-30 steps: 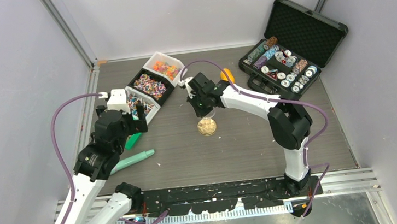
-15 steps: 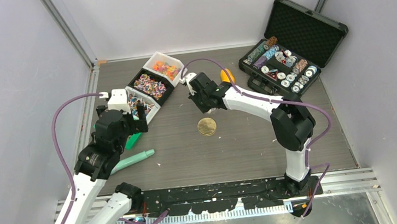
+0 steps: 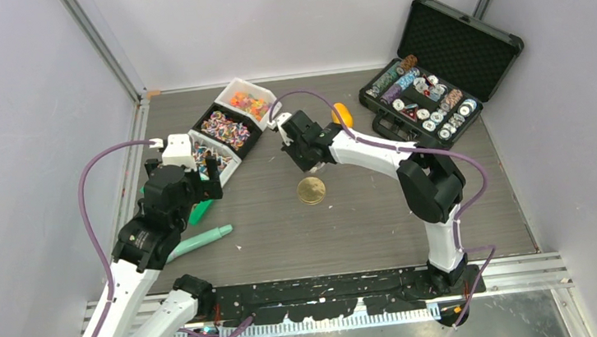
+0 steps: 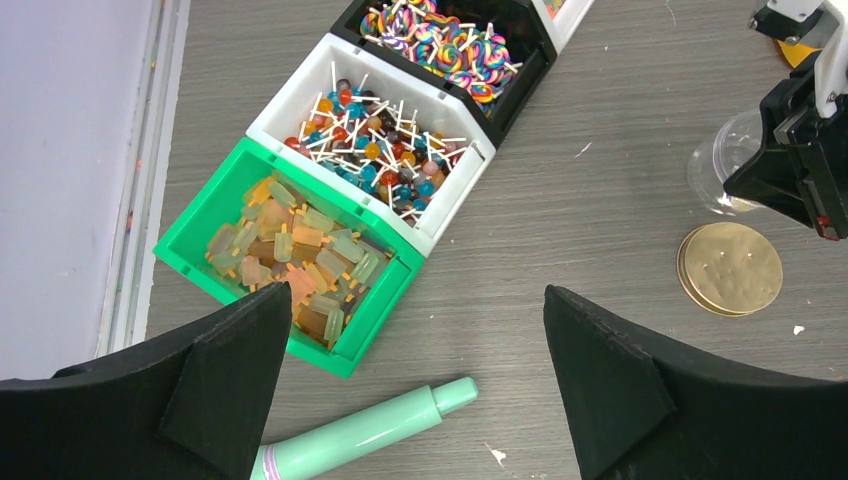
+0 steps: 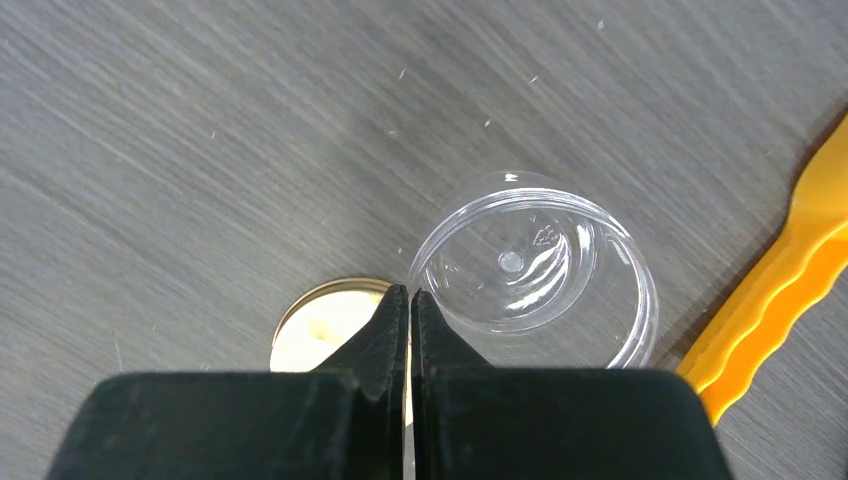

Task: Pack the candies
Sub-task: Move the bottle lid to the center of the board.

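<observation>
The candies fill a row of bins at the back left. Orange-red ones [image 3: 246, 101] lie in a white bin and striped lollipops [image 4: 445, 40] in a black bin. Small round lollipops [image 4: 385, 140] fill another white bin, and golden-brown pieces [image 4: 290, 255] a green bin. My left gripper [image 4: 417, 300] hangs open above the green bin's near corner, holding nothing. My right gripper [image 5: 410, 293] is shut, its tips at the left rim of an empty clear jar [image 5: 535, 270]. The jar's wall is pinched. The left gripper [image 3: 187, 177] and the right gripper [image 3: 314, 164] also show in the top view.
A flat gold disc [image 3: 311, 189] lies just in front of the jar. The orange scoop [image 3: 342, 115] lies behind it. An open black case of poker chips [image 3: 425, 103] stands at the back right. A mint-green pen-like stick [image 4: 360, 435] lies near the green bin.
My right gripper has moved only a little. The left arm has stayed still and open.
</observation>
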Robot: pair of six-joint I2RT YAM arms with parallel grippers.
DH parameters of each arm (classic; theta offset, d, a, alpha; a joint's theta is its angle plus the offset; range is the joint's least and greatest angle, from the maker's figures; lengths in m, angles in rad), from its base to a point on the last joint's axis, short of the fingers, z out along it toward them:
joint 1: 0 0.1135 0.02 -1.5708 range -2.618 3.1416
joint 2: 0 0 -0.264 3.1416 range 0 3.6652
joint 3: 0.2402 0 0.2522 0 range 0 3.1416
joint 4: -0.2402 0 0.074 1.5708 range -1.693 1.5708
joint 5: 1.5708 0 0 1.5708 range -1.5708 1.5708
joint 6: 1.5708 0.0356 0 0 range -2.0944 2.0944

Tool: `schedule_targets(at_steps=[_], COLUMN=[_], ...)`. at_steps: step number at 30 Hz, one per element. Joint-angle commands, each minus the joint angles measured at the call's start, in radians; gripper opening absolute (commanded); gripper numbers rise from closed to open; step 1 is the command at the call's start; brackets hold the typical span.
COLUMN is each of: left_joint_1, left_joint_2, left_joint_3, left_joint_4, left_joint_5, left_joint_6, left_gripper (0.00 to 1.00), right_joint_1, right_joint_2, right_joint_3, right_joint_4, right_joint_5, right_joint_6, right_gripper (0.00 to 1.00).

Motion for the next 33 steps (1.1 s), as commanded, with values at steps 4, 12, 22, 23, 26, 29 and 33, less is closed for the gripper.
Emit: schedule_targets(at_steps=[4, 12, 22, 23, 26, 29, 33], left_joint_1=[-0.003, -0.003, -0.003, -0.003, -0.003, -0.005, -0.007], left_joint_2=[-0.006, -0.001, -0.006, -0.006, -0.004, -0.007, -0.013], left_joint_3=[0.000, 0.001, 0.001, 0.000, 0.000, 0.000, -0.002], left_joint_4=[0.048, 0.046, 0.046, 0.047, 0.045, 0.044, 0.046], left_joint_5=[-0.018, -0.020, -0.036, -0.036, -0.036, -0.036, -0.036], left_joint_6=[0.013, 0.013, 0.010, 0.008, 0.006, 0.003, -0.001], left_gripper=[0.99, 0.98, 1.00, 1.00, 1.00, 1.00, 1.00], right_joint_1=[0.005, 0.006, 0.005, 0.005, -0.002, -0.023, -0.083], right_joint_2=[-0.054, -0.068, -0.107, -0.112, -0.165, -0.210, -0.215], right_joint_3=[0.011, 0.001, 0.077, 0.080, 0.051, 0.001, -0.021], right_joint_4=[-0.086, -0.098, -0.116, -0.109, -0.058, 0.011, 0.035], right_joint_5=[-0.128, -0.137, 0.114, 0.174, 0.325, 0.377, 0.403], right_joint_6=[0.026, 0.064, 0.195, 0.219, 0.277, 0.315, 0.348], right_gripper=[0.01, 0.05, 0.52, 0.53, 0.59, 0.68, 0.69])
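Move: The closed right fingers are at the clear jar's rim, on its near-left side; the jar's middle lies about 2 cm ahead and 3 cm to the right. The gold bottle lid lies roughly 4 cm back, 2 cm right and 5 cm below that hand. From the same hand, the yellow scoop is some 10 cm ahead and 11 cm right, and the black candy tray 14 cm ahead and 16 cm left. From the left hand, the lid is about 8 cm ahead, 25 cm right and 23 cm below. Still pinching the clear jar's rim, the right hand drags the jar back about 3 cm against the gold lid, slowing as its fingertips tip slightly down. There the fingers open and let go of the rim, and the hand pulls away mainly upward, some 8 cm, also going right and forward while turning clockwise about 25 degrees and tipping its fingers up again. ##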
